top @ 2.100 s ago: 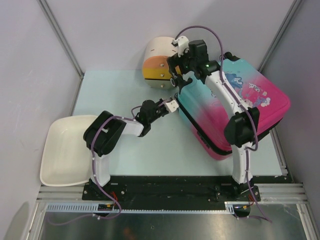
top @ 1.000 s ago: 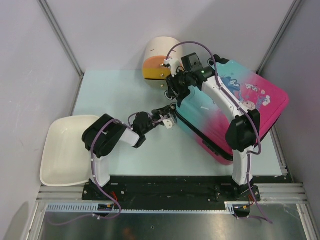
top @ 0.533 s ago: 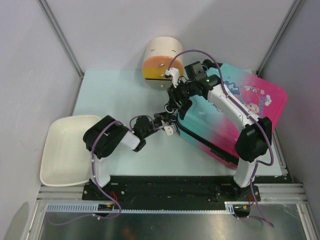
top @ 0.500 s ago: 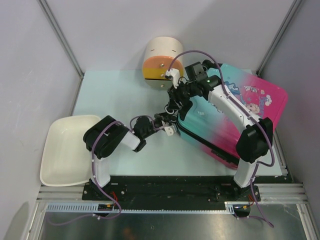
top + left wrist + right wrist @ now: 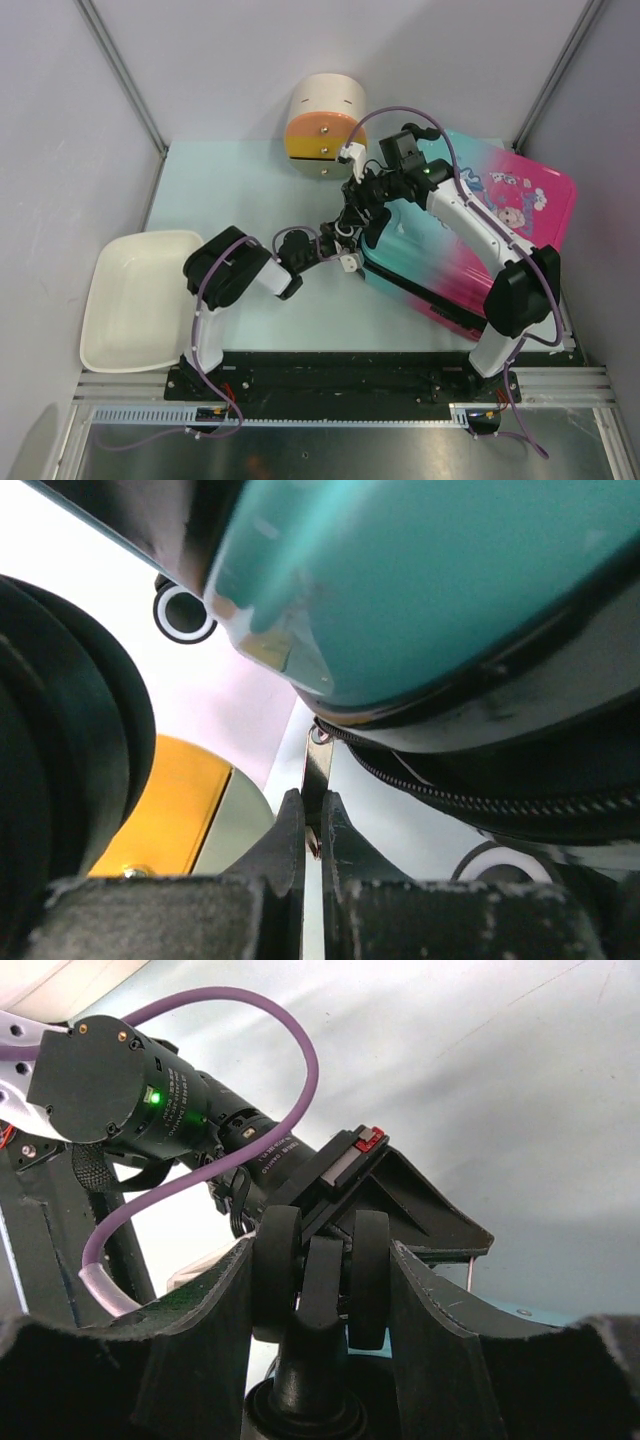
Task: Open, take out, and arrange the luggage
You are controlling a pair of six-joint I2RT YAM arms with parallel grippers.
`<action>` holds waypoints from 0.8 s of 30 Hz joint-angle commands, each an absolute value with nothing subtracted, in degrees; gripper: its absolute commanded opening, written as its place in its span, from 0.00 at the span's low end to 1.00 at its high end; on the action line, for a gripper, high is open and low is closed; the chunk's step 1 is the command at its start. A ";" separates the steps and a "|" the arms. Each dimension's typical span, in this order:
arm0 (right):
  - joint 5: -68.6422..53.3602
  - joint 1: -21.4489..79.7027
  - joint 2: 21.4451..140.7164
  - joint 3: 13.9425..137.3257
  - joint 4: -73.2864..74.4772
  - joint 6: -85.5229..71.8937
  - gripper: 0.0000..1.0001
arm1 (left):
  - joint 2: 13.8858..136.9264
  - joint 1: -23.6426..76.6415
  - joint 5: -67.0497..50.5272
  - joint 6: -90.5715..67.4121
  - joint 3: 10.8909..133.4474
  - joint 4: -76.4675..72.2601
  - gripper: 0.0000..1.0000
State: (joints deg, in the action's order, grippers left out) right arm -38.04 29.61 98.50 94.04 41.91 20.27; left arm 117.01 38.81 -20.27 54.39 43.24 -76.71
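The luggage (image 5: pixel 470 230), a teal-to-pink hard-shell case, lies on the right of the table. Its teal corner (image 5: pixel 430 580) fills the left wrist view above the black zipper (image 5: pixel 450 798). My left gripper (image 5: pixel 347 258) sits at the case's near-left corner. It (image 5: pixel 312 825) is shut on the metal zipper pull (image 5: pixel 318 765). My right gripper (image 5: pixel 362 218) is just behind it at the same corner. In the right wrist view this gripper (image 5: pixel 320 1290) is shut on the luggage's twin black wheel (image 5: pixel 275 1270), one finger against each side.
A cream cylindrical box with an orange-yellow front (image 5: pixel 322 125) stands at the back, close to the luggage corner. A white tray (image 5: pixel 130 300) lies at the table's left edge. The enclosure walls stand close behind and to the right of the luggage.
The right arm has swung down and to the front with the wheel, and the luggage has turned and slid toward the right. My left gripper has followed to the right, still shut on the zipper pull.
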 commanded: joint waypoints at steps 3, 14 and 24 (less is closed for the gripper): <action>-54.23 30.76 94.66 90.79 50.19 11.78 0.00 | 120.41 38.14 -14.76 58.44 50.09 -96.33 0.00; -48.52 27.52 93.70 96.05 48.00 10.72 0.71 | 106.72 38.06 -25.83 61.44 29.38 -96.24 1.00; -43.25 12.16 83.25 99.14 42.71 5.63 0.91 | 92.30 37.44 -24.00 60.38 15.30 -92.13 1.00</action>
State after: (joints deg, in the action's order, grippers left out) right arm -44.40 19.18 90.70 96.09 44.77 9.39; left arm 97.14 37.89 -24.73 61.36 17.23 -75.68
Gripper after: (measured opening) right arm 0.907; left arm 0.996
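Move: The left hand's shut fingers hold the zipper pull, about 1 cm ahead and 1 cm right of the hand point. The drawer box stands about 24 cm ahead and 5 cm left. The right hand grips the luggage wheel right at its pads; from it the zipper pull lies roughly 4 cm ahead, 6 cm left and 10 cm below, and the luggage's middle about level, 24 cm right and 10 cm below. Left hand opens off the zipper pull, withdrawing back-left some 12 cm; right releases the wheel, rising rightward about 9 cm. ##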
